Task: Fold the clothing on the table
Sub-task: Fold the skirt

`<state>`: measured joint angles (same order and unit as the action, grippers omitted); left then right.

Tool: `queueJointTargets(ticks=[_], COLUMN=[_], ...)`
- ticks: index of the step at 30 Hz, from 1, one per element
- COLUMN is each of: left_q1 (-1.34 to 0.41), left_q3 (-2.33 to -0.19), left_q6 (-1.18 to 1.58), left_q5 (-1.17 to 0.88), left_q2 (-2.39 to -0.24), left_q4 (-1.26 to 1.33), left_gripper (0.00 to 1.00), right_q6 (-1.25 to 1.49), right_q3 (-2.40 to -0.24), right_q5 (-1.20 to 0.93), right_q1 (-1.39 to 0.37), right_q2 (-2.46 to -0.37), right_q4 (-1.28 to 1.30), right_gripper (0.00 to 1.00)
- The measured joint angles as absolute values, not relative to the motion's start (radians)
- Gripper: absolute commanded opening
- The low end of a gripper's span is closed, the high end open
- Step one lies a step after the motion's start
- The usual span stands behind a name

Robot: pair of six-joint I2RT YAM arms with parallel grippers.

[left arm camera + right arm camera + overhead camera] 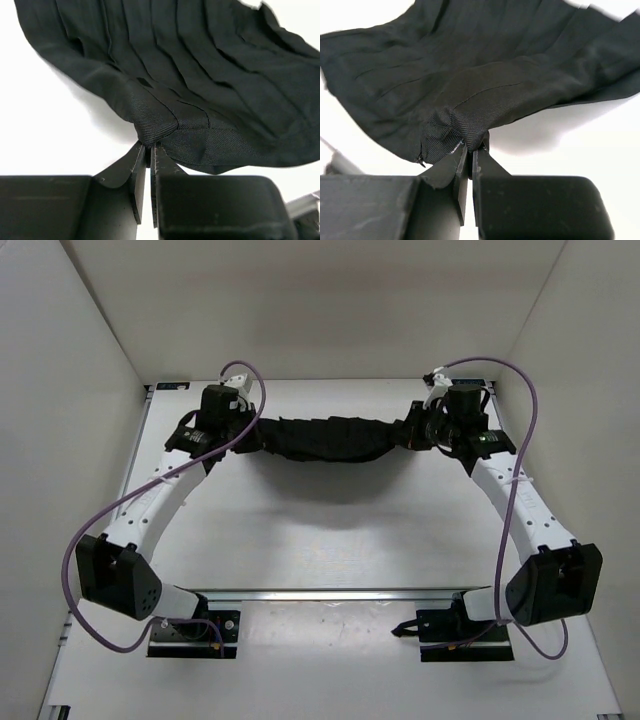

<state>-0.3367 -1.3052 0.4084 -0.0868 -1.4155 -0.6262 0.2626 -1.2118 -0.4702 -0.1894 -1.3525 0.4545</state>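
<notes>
The clothing point(325, 440), a black pleated garment, hangs stretched in the air between my two grippers above the far half of the white table point(330, 540), casting a shadow below. My left gripper point(243, 430) is shut on its left end. In the left wrist view the gripper point(149, 146) pinches a bunched corner of the clothing point(200, 90). My right gripper point(412, 430) is shut on the right end. The right wrist view shows that gripper point(471, 146) clamping a gathered fold of the clothing point(470, 85).
White walls point(70, 390) enclose the table on three sides. A metal rail point(330, 595) runs across near the arm bases point(195, 632). Purple cables point(90, 540) loop beside each arm.
</notes>
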Motion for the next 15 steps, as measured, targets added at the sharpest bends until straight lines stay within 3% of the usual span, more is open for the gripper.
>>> queueJointTargets(ticks=[6,15], left_q1=[-0.364,-0.490], left_q3=[-1.297,-0.916], left_q6=[0.379,0.440], left_q5=[-0.041,-0.019], left_q2=[-1.383,-1.065], left_q4=[-0.565,-0.690], left_gripper=[0.00,0.00], right_q6=[0.219,0.303], right_q3=[-1.221,-0.817], right_q5=[-0.364,-0.298], right_q1=[-0.166,-0.312], right_q2=[-1.296,-0.908], right_q4=[0.424,0.564], right_gripper=[0.00,0.00])
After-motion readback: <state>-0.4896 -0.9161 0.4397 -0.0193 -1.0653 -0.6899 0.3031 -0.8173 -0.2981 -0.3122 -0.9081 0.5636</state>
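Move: The skirt hangs between my hands, its waistband corners already pinched in my fingers. From my left hand the skirt's middle is about 16 cm to the right, some 3 cm ahead and 9 cm below; from my right hand it is about 16 cm to the left, some 3 cm ahead and 10 cm below. The table's near metal rail lies roughly 26 cm straight back from either hand, a good 20 cm lower. With both hands together I finish a small swing forward and up, only a couple of centimetres, then reverse and sweep fast back towards the near rail, about 12 cm, sinking some 7 cm on the way. My fingertips tilt up slightly, then dip about 10 degrees, and both grippers stay shut on the waistband corners, still side by side with the cloth between them. ##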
